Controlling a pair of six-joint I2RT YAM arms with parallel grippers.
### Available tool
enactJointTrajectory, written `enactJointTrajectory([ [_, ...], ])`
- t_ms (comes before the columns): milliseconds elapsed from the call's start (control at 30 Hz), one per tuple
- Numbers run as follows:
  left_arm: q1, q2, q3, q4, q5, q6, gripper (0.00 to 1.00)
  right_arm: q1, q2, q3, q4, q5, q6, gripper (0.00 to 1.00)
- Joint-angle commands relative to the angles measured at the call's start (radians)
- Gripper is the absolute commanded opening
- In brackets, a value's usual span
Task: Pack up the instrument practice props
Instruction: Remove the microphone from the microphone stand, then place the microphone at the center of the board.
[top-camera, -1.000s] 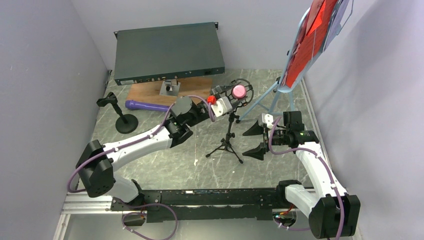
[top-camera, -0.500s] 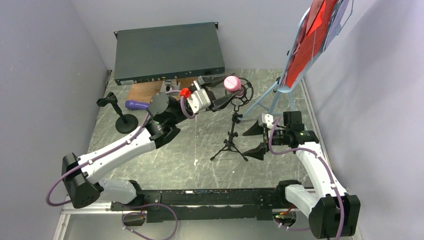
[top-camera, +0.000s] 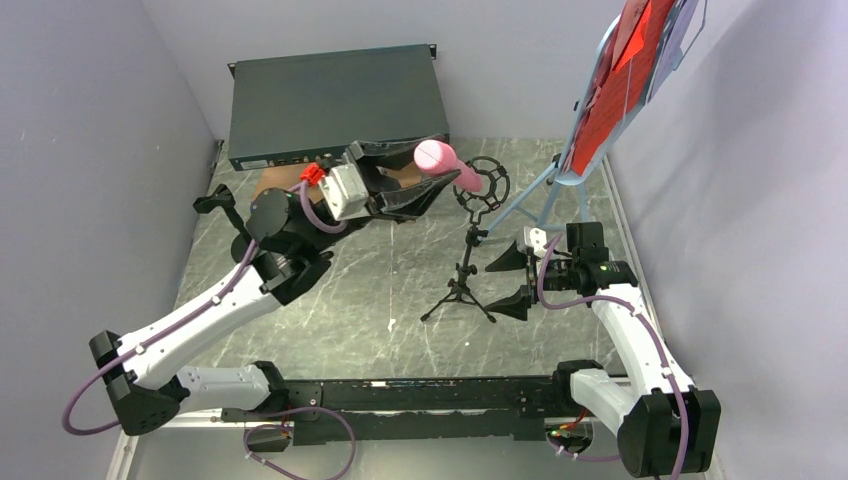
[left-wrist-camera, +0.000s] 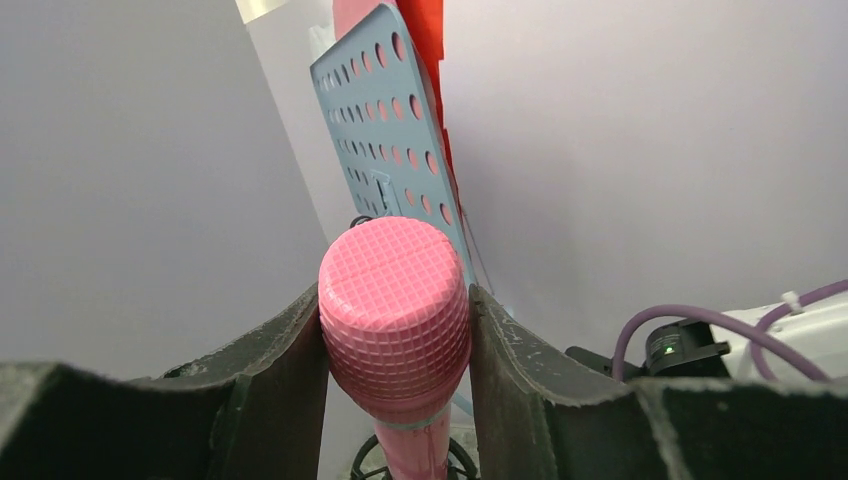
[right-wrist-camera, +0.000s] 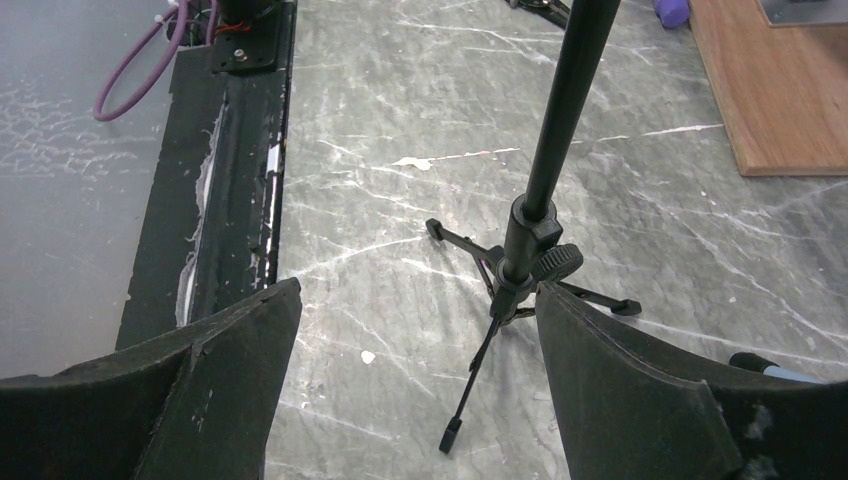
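My left gripper (top-camera: 440, 166) (left-wrist-camera: 395, 300) is shut on the gridded head of the pink microphone (top-camera: 434, 157) (left-wrist-camera: 395, 285), held tilted in the air. The microphone's handle points down at the ring clip (top-camera: 488, 184) of the black tripod mic holder (top-camera: 462, 270) (right-wrist-camera: 548, 180); whether it still sits in the clip is unclear. My right gripper (top-camera: 502, 283) (right-wrist-camera: 420, 290) stands open just right of the tripod's legs, touching nothing. The light-blue perforated music tripod (top-camera: 545, 185) (left-wrist-camera: 390, 130) carries red sheets (top-camera: 612, 95) at the back right. The purple microphone's tip (right-wrist-camera: 672, 10) shows.
A dark green rack box (top-camera: 335, 100) lies at the back, with a brown wooden board (top-camera: 407, 181) (right-wrist-camera: 780, 90) in front of it. A round-base mic holder (top-camera: 222, 204) stands at the left, partly behind my left arm. Grey walls close in on both sides.
My left arm has swung back and to the left with the pink microphone in its grip, tilting it up out of the ring clip. The right arm has not moved.
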Motion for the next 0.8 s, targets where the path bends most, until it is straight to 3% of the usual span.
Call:
enactJointTrajectory([
  [0,0.001,-0.077,0.070,-0.052,-0.026,-0.078,0.00,0.004,-0.013,0.011,0.009,-0.017,-0.029,0.90],
  [233,0.001,-0.152,0.131,-0.275,-0.178,-0.128,0.00,0.004,-0.012,0.008,0.016,-0.016,-0.024,0.90],
  [400,0.001,-0.168,0.152,-0.441,-0.391,-0.199,0.00,0.005,-0.008,0.006,0.021,-0.012,-0.020,0.90],
  [600,0.005,-0.167,0.094,-0.556,-0.637,-0.268,0.00,0.004,-0.004,0.003,0.026,-0.007,-0.017,0.90],
  [767,0.081,-0.162,-0.007,-0.633,-0.689,-0.428,0.00,0.005,-0.002,0.003,0.027,-0.006,-0.016,0.90],
])
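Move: The pink microphone is already in the left fingers, gripped near its head; the tripod stand's ring lies about 8 cm ahead, 9 cm to the right and 20 cm below. The purple microphone, a likely goal area, is some 24 cm ahead, 29 cm left and 54 cm down. At table level the wooden board's middle lies 30 cm ahead and 20 cm left. From the right hand the purple microphone is roughly 25 cm ahead, 42 cm left and 18 cm below. The pink microphone, still pinched in the left hand, is carried about 9 cm left, away from the tripod's ring and towards the purple microphone's side of the table. The hand first climbs some 4 cm while easing slightly back, then swings forward about 7 cm and sinks about 8, tipping the microphone's head forward some 35 degrees as the wrist also turns counter-clockwise. ##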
